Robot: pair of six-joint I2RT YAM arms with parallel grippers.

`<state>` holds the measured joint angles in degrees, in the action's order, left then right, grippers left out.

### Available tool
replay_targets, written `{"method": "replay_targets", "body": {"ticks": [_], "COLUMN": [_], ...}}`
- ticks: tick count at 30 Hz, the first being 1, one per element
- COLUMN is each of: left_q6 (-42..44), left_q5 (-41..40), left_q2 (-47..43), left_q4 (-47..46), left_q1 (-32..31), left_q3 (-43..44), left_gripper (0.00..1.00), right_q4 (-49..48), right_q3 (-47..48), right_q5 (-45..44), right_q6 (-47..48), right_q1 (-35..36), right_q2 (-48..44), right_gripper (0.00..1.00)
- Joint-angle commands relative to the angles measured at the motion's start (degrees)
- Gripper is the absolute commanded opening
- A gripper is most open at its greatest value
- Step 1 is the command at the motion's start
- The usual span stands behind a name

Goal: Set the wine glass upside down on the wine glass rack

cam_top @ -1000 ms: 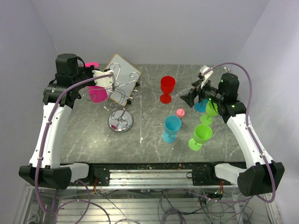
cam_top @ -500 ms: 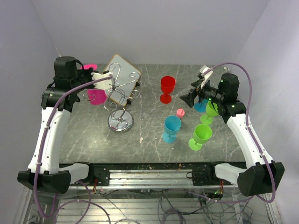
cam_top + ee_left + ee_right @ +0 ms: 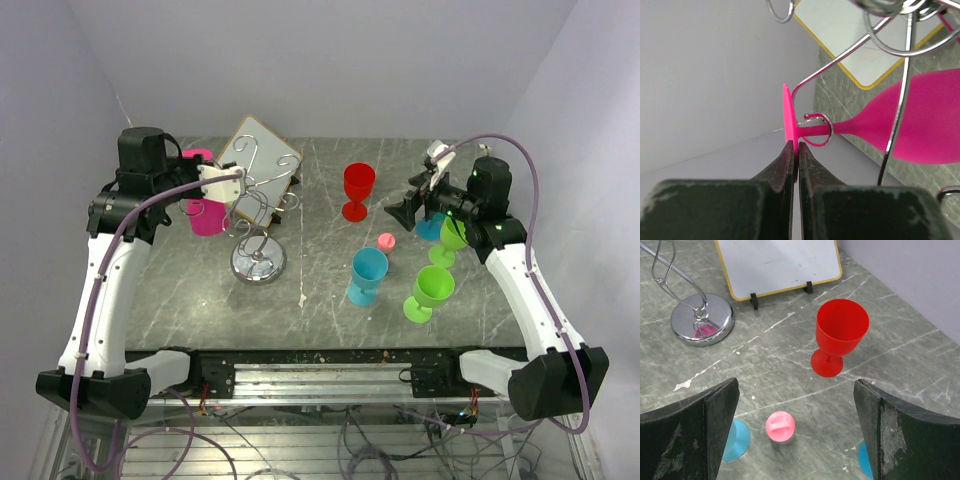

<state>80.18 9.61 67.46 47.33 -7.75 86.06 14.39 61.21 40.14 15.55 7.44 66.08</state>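
Observation:
A pink wine glass (image 3: 207,215) hangs bowl-down at the left side of the silver wire wine glass rack (image 3: 258,215). My left gripper (image 3: 203,172) is shut on the glass's flat foot. In the left wrist view the fingertips (image 3: 789,152) pinch the thin pink foot (image 3: 789,112), and the stem sits inside a curled hook (image 3: 818,130) of the rack, with the bowl (image 3: 927,125) beyond it. My right gripper (image 3: 418,206) hovers open over the table's right side, its jaws wide apart (image 3: 796,387) with nothing between them.
A white board (image 3: 262,160) leans behind the rack, whose shiny round base (image 3: 258,262) rests on the table. A red glass (image 3: 358,190), two blue glasses (image 3: 367,275), two green glasses (image 3: 430,292) and a small pink cap (image 3: 386,241) stand at centre and right.
My left arm has shifted the pink glass slightly down and toward the near side by the rack's left arm. The right arm has not moved.

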Motion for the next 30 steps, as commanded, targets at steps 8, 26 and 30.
{"method": "replay_targets", "body": {"ticks": [8, 26, 30], "left_q6": [2.41, 1.72, 2.19], "left_q5": [2.88, 3.58, 2.36], "left_q2": [-1.95, -4.12, -4.71], "left_q4": [2.52, 4.35, 5.18], "left_q1": [-0.86, -0.82, -0.86], "left_q3": [-2.46, -3.88, -3.63], "left_gripper": [0.17, 0.36, 0.41], "right_q4": [-0.56, 7.13, 11.86], "right_q3": [-0.15, 3.96, 5.03], "right_q5": [0.71, -4.84, -4.68], "right_q6": [0.66, 8.1, 10.75], "right_q1": [-0.32, -0.41, -0.28], "right_q2": [1.11, 1.18, 1.27], "right_gripper": [0.98, 0.99, 0.99]}}
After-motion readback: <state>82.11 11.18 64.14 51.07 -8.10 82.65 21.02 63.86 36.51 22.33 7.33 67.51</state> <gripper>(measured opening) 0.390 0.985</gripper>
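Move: The left hand already pinches the upside-down pink glass by the rim of its foot, the stem inside a rack hook. That hook's loop lies about 2 cm ahead of the hand, 1 cm right and 3 cm below. The rack's hub is some 9 cm right, 1 cm back and 8 cm lower; the whiteboard stands roughly 20 cm ahead, 7 right and 28 below. From the right hand the hook is about 38 cm left, 2 ahead and 4 higher. The left fingertips let go of the pink glass's foot, opening steadily to over a third of their range and leaving its stem in the rack hook. Meanwhile the hand eases back and down about 2 cm each, almost without turning, with the foot's edge still between the parted tips. Late on, the empty, wide-open right hand drifts slightly right and down. ##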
